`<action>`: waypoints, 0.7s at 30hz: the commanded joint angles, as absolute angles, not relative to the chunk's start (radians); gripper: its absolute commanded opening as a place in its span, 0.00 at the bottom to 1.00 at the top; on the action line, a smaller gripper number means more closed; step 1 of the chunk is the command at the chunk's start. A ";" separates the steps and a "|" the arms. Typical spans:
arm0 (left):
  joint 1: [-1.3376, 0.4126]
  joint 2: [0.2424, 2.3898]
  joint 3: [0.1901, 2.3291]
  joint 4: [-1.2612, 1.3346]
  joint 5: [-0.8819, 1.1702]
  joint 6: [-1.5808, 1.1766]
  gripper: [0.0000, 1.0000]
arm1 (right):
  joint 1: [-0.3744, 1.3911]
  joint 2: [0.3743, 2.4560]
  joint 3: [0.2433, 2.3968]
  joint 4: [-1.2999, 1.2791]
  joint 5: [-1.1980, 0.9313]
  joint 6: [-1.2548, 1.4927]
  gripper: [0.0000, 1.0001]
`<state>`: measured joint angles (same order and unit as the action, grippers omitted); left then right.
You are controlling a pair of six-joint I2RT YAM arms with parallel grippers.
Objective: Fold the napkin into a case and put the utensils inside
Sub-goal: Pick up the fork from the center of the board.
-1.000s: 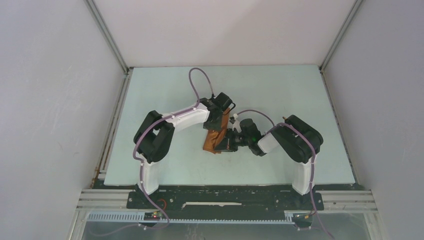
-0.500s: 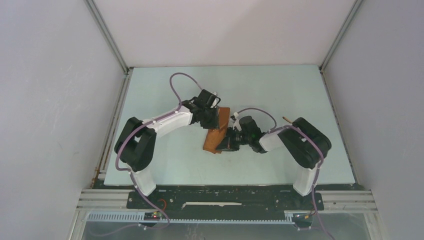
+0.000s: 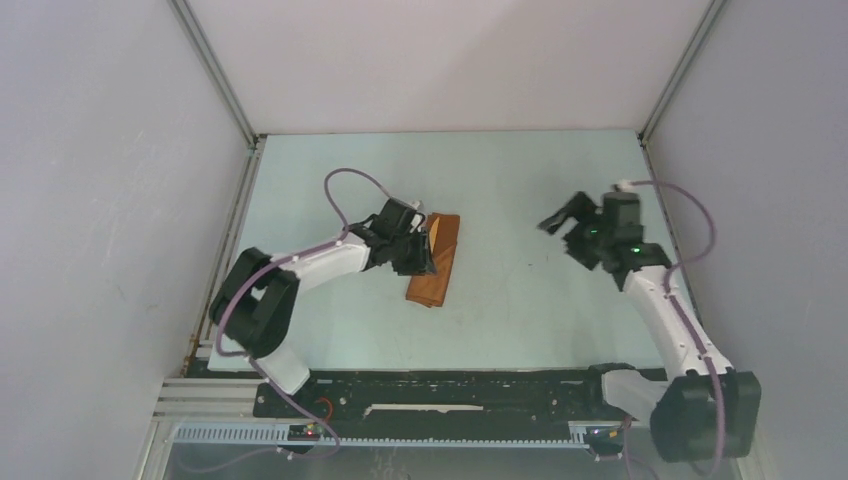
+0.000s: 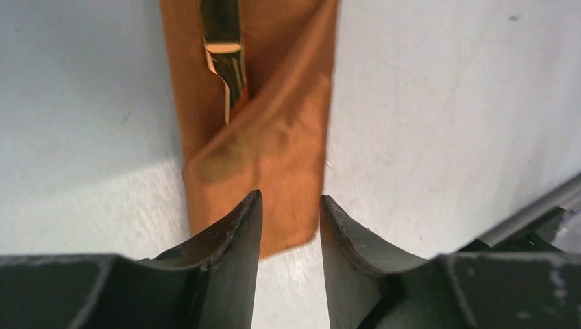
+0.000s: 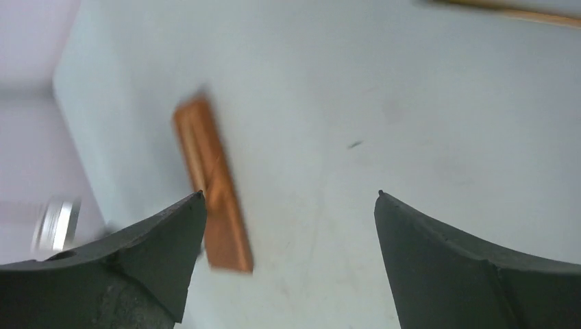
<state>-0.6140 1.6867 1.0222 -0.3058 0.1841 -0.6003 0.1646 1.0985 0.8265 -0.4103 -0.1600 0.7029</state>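
The napkin lies folded as a narrow rust-orange case (image 3: 437, 262) (image 4: 267, 144) mid-table. One golden utensil (image 4: 226, 51) is tucked under its diagonal flap. My left gripper (image 3: 422, 260) (image 4: 288, 205) hovers at the case's left side, over its near end in the wrist view, jaws a little apart with nothing between them. My right gripper (image 3: 562, 213) (image 5: 290, 195) is wide open and empty, raised well to the right of the case (image 5: 214, 195), which looks blurred there. Another thin golden utensil (image 5: 510, 11) shows at the top edge of the right wrist view.
The pale green table (image 3: 520, 170) is walled in by white panels at the back and both sides. Both arm bases sit on the black rail (image 3: 450, 395) at the near edge.
My right gripper has opened wide, left the case and swung up and away to the right. My left arm has risen slightly and turned its gripper, staying at the case.
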 commanded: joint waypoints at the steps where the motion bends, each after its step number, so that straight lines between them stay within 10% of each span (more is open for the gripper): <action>1: -0.611 1.457 0.954 -0.233 0.237 -0.614 0.43 | -0.143 1.167 0.849 -0.610 -0.234 0.848 1.00; 21: -0.629 0.979 0.866 -0.398 0.173 -0.483 0.45 | -0.395 1.763 1.235 -0.930 0.058 1.325 0.72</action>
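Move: Off to the right hand's right, about 17 cm away, 1 cm farther out and some 16 cm below, lies the fork. The folded napkin's middle is roughly 22 cm to that hand's left, level with it fore and aft; the knife in its pocket lies about 22 cm left and 4 cm ahead, both as low as the fork. From the left hand the fork is some 37 cm to the right, 2 cm ahead and 5 cm lower. Swinging some 18 cm to the right and sinking about 11 cm, the empty right hand comes over the fork, its fingers going from a forward slant to straight down while it turns clockwise and narrows from wide open to about three quarters, not yet touching. The left hand rises about 16 cm off the napkin, easing back and left, its fingers tilting up and outward. ##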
